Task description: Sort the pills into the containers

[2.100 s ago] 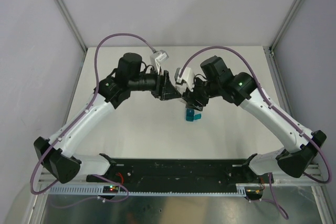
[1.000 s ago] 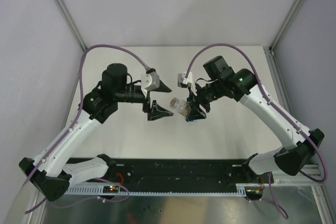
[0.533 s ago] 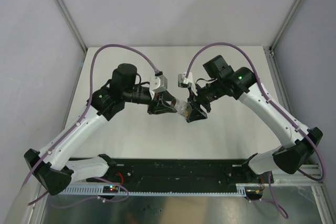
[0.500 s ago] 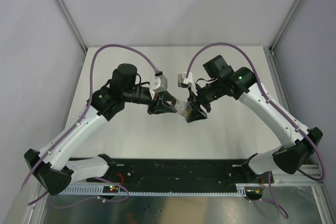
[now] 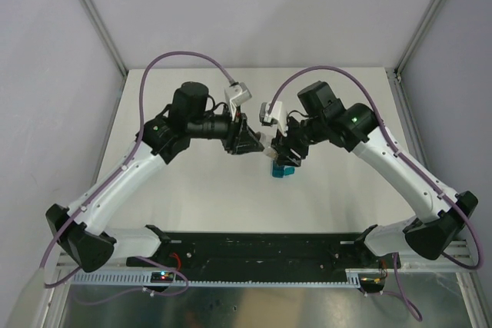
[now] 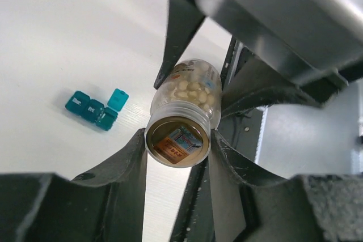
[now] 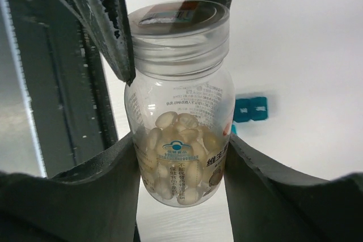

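A clear pill bottle (image 7: 178,111), full of pale oval pills (image 7: 181,157), hangs in the air between my two grippers. My right gripper (image 7: 180,143) is shut on its body. My left gripper (image 6: 177,143) is shut on its wide clear cap (image 6: 177,140). In the top view the two grippers, left (image 5: 247,144) and right (image 5: 281,151), meet nose to nose, the bottle showing between them. The containers (image 5: 280,170), a teal strip of joined compartments, lie on the table just below the right gripper. They also show in the left wrist view (image 6: 96,109), one lid raised, and in the right wrist view (image 7: 249,109).
The white table (image 5: 200,182) is walled by grey panels at the back and sides. A black rail (image 5: 261,247) with the arm bases runs along the near edge.
My left gripper has swung in from the left and shut on the bottle's cap. Both grippers have shifted slightly toward the back, and the teal containers show again below the right one.
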Action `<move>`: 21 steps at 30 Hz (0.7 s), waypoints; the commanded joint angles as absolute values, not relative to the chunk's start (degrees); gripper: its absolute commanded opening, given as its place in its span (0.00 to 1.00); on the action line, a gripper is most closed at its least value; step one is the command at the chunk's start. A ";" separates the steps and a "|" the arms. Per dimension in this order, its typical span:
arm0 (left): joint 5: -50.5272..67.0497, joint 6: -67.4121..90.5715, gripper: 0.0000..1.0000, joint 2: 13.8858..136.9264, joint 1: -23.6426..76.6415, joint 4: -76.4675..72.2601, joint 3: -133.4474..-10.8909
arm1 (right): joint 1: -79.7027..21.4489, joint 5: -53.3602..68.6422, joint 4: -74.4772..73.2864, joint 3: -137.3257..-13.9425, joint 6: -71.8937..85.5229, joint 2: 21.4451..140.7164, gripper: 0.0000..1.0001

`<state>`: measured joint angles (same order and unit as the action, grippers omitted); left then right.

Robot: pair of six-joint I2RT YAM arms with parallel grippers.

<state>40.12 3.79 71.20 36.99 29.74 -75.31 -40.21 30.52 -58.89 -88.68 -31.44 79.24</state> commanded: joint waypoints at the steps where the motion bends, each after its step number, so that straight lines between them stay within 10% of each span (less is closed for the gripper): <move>1: 35.69 18.21 0.09 73.74 34.65 25.22 -79.23 | -42.28 21.39 -53.56 -87.50 -28.22 77.92 0.00; 9: 38.33 27.47 0.14 73.77 31.49 19.66 -75.14 | -42.81 15.19 -51.03 -86.69 -27.38 77.95 0.00; 21: 43.61 22.87 0.87 73.09 31.37 17.68 -73.40 | -42.02 22.19 -52.71 -86.94 -27.73 77.98 0.00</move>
<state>41.25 25.41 74.94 31.70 20.40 -73.80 -42.37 18.63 -52.56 -86.83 -28.42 78.98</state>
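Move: The pill bottle's lid sits between the left fingers, about 5 cm left of the right hand and some 3 cm above it; the right hand holds the bottle's body. Down on the table the teal pill box lies about 9 cm ahead of the left hand, 6 cm to its right and 28 cm below. A single teal compartment lies roughly 2 cm nearer the base than the box and 4 cm right of it. The bottle's lid, still pinched by the left fingers, is twisted some 20 degrees counter-clockwise as seen from the left hand, while the right hand keeps its grip on the body and counter-turns about 10 degrees. Both hands swing forward together about 3.5 cm, then the left fingers open wide and let go of the lid. ##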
